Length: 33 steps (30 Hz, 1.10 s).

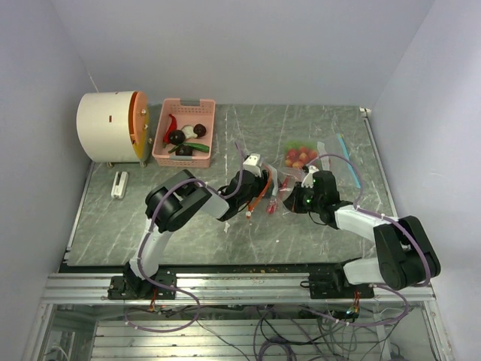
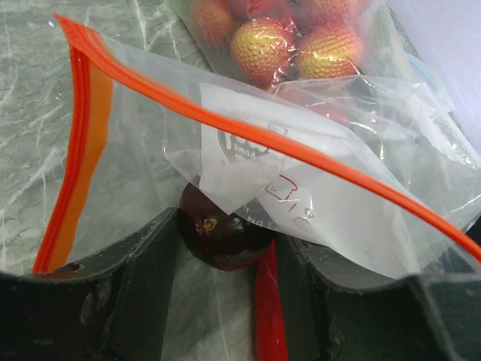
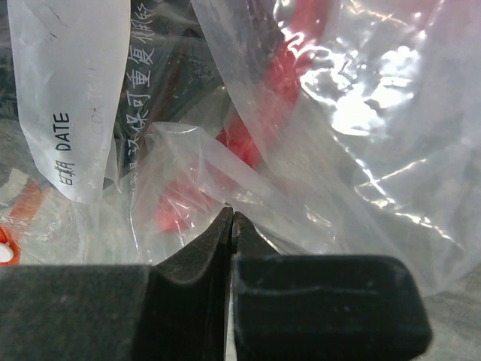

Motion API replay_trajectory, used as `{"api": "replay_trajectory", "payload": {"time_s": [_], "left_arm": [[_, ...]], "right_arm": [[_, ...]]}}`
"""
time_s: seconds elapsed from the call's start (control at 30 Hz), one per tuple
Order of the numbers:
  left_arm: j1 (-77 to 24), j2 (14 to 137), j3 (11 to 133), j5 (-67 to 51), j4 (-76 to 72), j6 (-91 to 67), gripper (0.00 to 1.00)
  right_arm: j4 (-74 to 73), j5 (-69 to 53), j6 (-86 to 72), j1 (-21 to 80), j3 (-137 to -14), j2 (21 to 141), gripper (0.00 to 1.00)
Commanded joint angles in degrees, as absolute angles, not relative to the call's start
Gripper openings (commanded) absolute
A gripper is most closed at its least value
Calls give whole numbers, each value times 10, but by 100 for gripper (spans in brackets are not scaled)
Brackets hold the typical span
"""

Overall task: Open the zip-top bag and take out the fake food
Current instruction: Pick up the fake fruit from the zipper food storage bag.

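The clear zip-top bag (image 2: 143, 143) with an orange zip strip (image 2: 83, 113) lies open at mid-table (image 1: 272, 197). My left gripper (image 2: 228, 226) reaches into its mouth, and its fingers press both sides of a dark purple fruit (image 2: 225, 244), one piece of the fake food. A red chili (image 2: 268, 316) lies against the right finger. From above, the left gripper (image 1: 258, 197) is at the bag's left end. My right gripper (image 3: 233, 216) is shut on a fold of the bag's film (image 3: 338, 150), with red food (image 3: 248, 139) behind it, and it sits at the bag's right side (image 1: 291, 201).
A second bag of red-yellow fruits (image 1: 301, 156) lies just behind, also in the left wrist view (image 2: 293, 45). Its blue zip is at the right. A pink basket (image 1: 159, 135) holding toy food, a white drum (image 1: 109, 126) and a small white block (image 1: 119, 184) stand at the left.
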State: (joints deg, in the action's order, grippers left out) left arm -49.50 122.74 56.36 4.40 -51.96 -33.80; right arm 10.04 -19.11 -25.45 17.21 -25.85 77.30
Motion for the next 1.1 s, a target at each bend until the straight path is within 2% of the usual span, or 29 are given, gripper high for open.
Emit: {"api": "replay_trajectory", "payload": {"time_s": [0.0, 0.2, 0.37, 0.73, 1.07], "left_arm": [[-500, 1239, 569, 35, -493, -326, 39], [-497, 1195, 520, 39, -505, -331, 34], [-485, 1130, 462, 35, -500, -335, 34], [-405, 1014, 407, -40, -369, -305, 35], [-374, 868, 399, -7, -198, -257, 36]], "right_arm": [[101, -190, -242, 172, -270, 776, 0], [97, -180, -249, 171, -275, 769, 0], [88, -157, -252, 170, -285, 755, 0], [92, -99, -288, 156, -283, 706, 0], [89, -101, -289, 151, -285, 714, 0]]}}
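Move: The left hand already grips the dark fake fruit inside the open bag. The pink basket's middle lies about 30 cm to its left and 16 cm farther out, at much the same height. The red pepper in the bag lies some 5 cm nearer the bases and 2 cm right; the lychee bag is about 8 cm ahead and 10 cm right. From the right hand, the dark fruit is roughly 8 cm ahead and 5 cm left, about level. Leftwards and a little back, the left hand draws the dark fruit out past the orange zip rim towards the basket, about 12 cm, keeping its grip and lifting some 4 cm, mostly in the later part. The right hand, fingers shut and still pinching the clear film, rises about 3 cm while easing forward and right, away from the left hand, and turns some 10 degrees clockwise. ##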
